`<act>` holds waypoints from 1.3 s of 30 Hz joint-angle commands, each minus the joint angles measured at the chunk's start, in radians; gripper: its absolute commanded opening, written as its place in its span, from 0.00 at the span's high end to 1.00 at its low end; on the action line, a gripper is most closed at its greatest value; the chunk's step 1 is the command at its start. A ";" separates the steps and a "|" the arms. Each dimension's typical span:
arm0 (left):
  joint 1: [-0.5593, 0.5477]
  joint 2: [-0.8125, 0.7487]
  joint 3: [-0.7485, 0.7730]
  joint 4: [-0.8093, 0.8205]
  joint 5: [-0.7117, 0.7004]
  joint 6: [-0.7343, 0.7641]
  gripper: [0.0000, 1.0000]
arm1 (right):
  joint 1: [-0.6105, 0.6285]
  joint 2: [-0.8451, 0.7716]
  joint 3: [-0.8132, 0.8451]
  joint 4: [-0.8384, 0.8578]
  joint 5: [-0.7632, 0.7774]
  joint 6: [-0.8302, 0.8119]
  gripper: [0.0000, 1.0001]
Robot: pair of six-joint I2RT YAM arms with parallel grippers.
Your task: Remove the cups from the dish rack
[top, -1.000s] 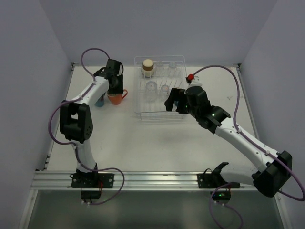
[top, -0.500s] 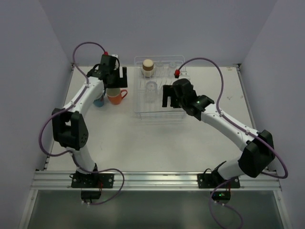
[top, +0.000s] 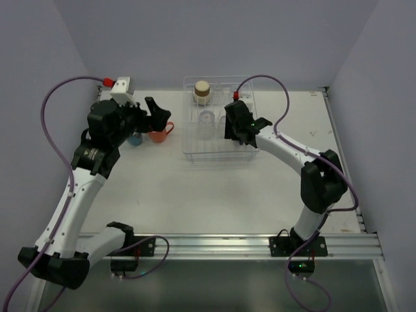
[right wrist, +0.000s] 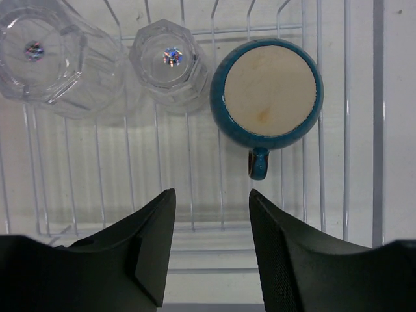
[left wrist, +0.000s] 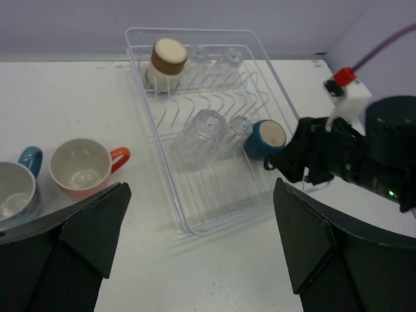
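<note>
The dish rack (top: pixel 218 151) stands at the back middle of the table. It holds a brown cup (top: pixel 202 91), clear tumblers (left wrist: pixel 198 133) and an upside-down blue mug (right wrist: pixel 266 94), whose handle points toward my right gripper. My right gripper (right wrist: pixel 211 221) hovers over the rack's near end, jaws partly apart with nothing between them. An orange mug (top: pixel 156 136) and another blue mug (top: pixel 135 138) stand upright on the table left of the rack. My left gripper (top: pixel 155 114) hangs wide open above and in front of the orange mug, holding nothing.
Two more clear tumblers (left wrist: pixel 231 58) sit in the rack's far row beside the brown cup. Walls close off the table at the back and both sides. Purple cables loop above both arms.
My left gripper opened, let go of the orange mug and lifted back away from it. My right gripper swung in over the rack's blue mug and its jaws narrowed.
</note>
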 commanded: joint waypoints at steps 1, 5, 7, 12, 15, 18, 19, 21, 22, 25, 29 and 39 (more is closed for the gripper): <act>-0.043 -0.124 -0.154 0.070 0.076 -0.023 0.00 | -0.016 0.055 0.067 0.016 0.067 0.057 0.49; -0.106 -0.290 -0.282 0.070 0.082 0.006 0.00 | -0.019 0.078 0.052 0.016 0.131 0.116 0.53; -0.121 -0.329 -0.334 0.064 0.084 0.020 0.00 | -0.021 0.080 0.027 0.016 0.163 0.152 0.55; -0.183 -0.386 -0.363 0.041 0.032 0.040 0.00 | -0.041 0.126 0.021 0.016 0.156 0.183 0.57; -0.217 -0.389 -0.351 0.023 -0.016 0.048 0.00 | -0.050 0.141 0.010 0.016 0.142 0.206 0.59; -0.246 -0.387 -0.340 0.020 -0.037 0.055 0.00 | -0.055 0.152 -0.005 0.021 0.143 0.220 0.59; -0.252 -0.383 -0.334 0.020 -0.045 0.057 0.00 | -0.056 0.157 -0.008 0.024 0.143 0.225 0.59; -0.269 -0.376 -0.325 0.020 -0.053 0.058 0.00 | -0.059 0.161 -0.019 0.039 0.136 0.228 0.59; -0.272 -0.372 -0.322 0.020 -0.056 0.058 0.00 | -0.062 0.166 -0.020 0.044 0.134 0.229 0.59; -0.278 -0.358 -0.319 0.021 -0.059 0.058 0.00 | -0.067 0.180 -0.024 0.071 0.123 0.217 0.60; -0.278 -0.353 -0.326 0.026 -0.062 0.058 0.00 | -0.067 0.189 -0.028 0.116 0.125 0.190 0.67; -0.278 -0.355 -0.339 0.036 -0.080 0.063 0.00 | -0.078 0.224 -0.008 0.131 0.133 0.160 0.76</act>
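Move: Hanging over the front of the rack, the half-open right hand has the teal mug, upside down with its handle towards the robot, about 8 cm ahead, 4 cm to the right and 9 cm below. The small glass stands roughly 9 cm ahead and 3 cm left of this hand, the big glass level with it and some 11 cm left, both about 10 cm below. From the left hand the teal mug lies around 15 cm ahead, 27 cm right and 29 cm down. Sinking about 8 cm towards the teal mug's handle, the right hand also slides 3 cm right and turns some 15 degrees clockwise, then eases forward as its fingertips narrow to flank the handle. The open, empty left hand backs off about 10 cm from the red mug, dropping 6 cm, drifting right and turning clockwise before slowing nearly to a stop. ##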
